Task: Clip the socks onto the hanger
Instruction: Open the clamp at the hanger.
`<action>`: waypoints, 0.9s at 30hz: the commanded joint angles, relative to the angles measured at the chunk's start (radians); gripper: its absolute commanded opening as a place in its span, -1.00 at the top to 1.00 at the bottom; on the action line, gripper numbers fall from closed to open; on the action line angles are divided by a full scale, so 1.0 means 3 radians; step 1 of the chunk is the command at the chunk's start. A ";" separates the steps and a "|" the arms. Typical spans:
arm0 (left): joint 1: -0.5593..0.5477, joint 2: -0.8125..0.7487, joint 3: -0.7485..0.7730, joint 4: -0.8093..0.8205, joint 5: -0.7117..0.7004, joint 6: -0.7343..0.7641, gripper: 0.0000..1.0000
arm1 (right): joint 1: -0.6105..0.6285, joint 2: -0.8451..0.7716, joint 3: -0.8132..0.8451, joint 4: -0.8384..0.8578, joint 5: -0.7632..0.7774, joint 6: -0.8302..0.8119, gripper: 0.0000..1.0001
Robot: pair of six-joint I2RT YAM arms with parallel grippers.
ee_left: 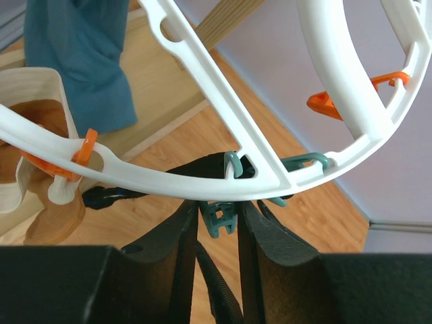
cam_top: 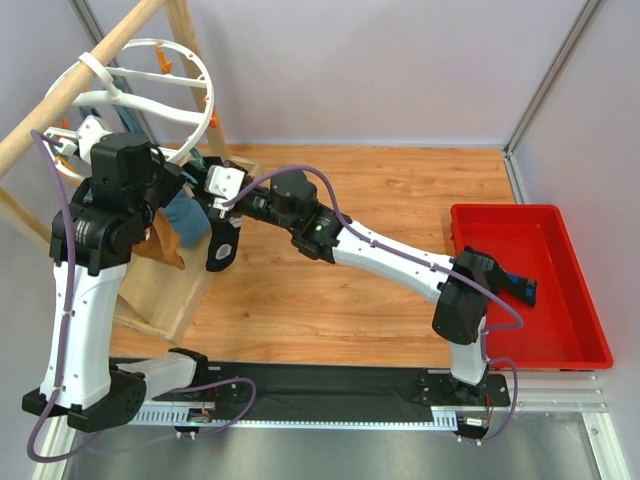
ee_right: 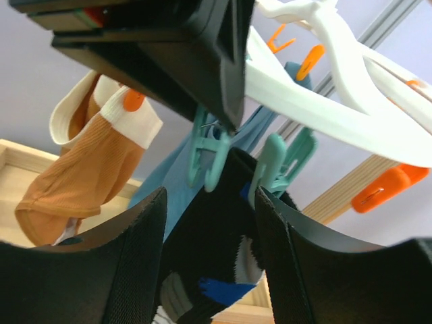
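Observation:
The white ring hanger (cam_top: 150,75) hangs from a wooden pole at the back left. In the left wrist view its rim (ee_left: 202,182) crosses just above my left gripper (ee_left: 217,223), which is shut on a teal clip (ee_left: 220,217) under the rim. One black sock (ee_right: 216,256) with white and blue marks hangs by its cuff between two teal clips (ee_right: 273,165). My right gripper (ee_right: 209,196) stands open around that sock, which shows dangling (cam_top: 222,245) in the top view. The other black sock (cam_top: 522,288) lies in the red bin.
A teal-blue sock (ee_left: 74,61) and a tan-brown sock (ee_right: 81,175) hang from orange clips on the same ring. A wooden rack (cam_top: 170,290) stands under the hanger. The red bin (cam_top: 580,330) sits at the right, by the right arm's base.

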 commanded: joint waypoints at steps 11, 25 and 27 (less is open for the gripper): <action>0.0023 -0.0303 -0.0395 0.0597 0.0143 0.0426 1.00 | -0.0105 -0.0227 0.0094 -0.0037 -0.0384 0.0483 -0.11; 0.0023 -0.0538 -0.0636 0.0838 0.0103 0.0748 1.00 | -0.1033 -0.1689 -0.1291 -0.1125 0.1210 0.2511 -0.07; 0.0023 -0.0544 -0.0626 0.0833 0.0077 0.0758 1.00 | -0.1315 -0.1939 -0.1577 -0.1512 0.1561 0.2977 -0.06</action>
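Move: The teal clip sits right between the left fingertips; a second teal clip is about 4 cm to that hand's right and 3 cm farther out, and the orange clip of the brown sock some 8 cm to its left and 2 cm nearer the base. From the right hand, the held teal clip is about 3 cm to the left, level fore and aft, and 3 cm up. From the right hand too, the black sock's middle lies roughly 8 cm below, 3 cm left and 2 cm back. Keep the left gripper pinched on the teal clip at the hanger's rim, only tipping its fingers up some 5 to 10 degrees with a slight rise. With the right gripper still open, ease back barely 1 cm from beside the black sock, then sweep it fast about 20 cm right and a little forward, rolling its top forward and swinging its fingers clockwise. ##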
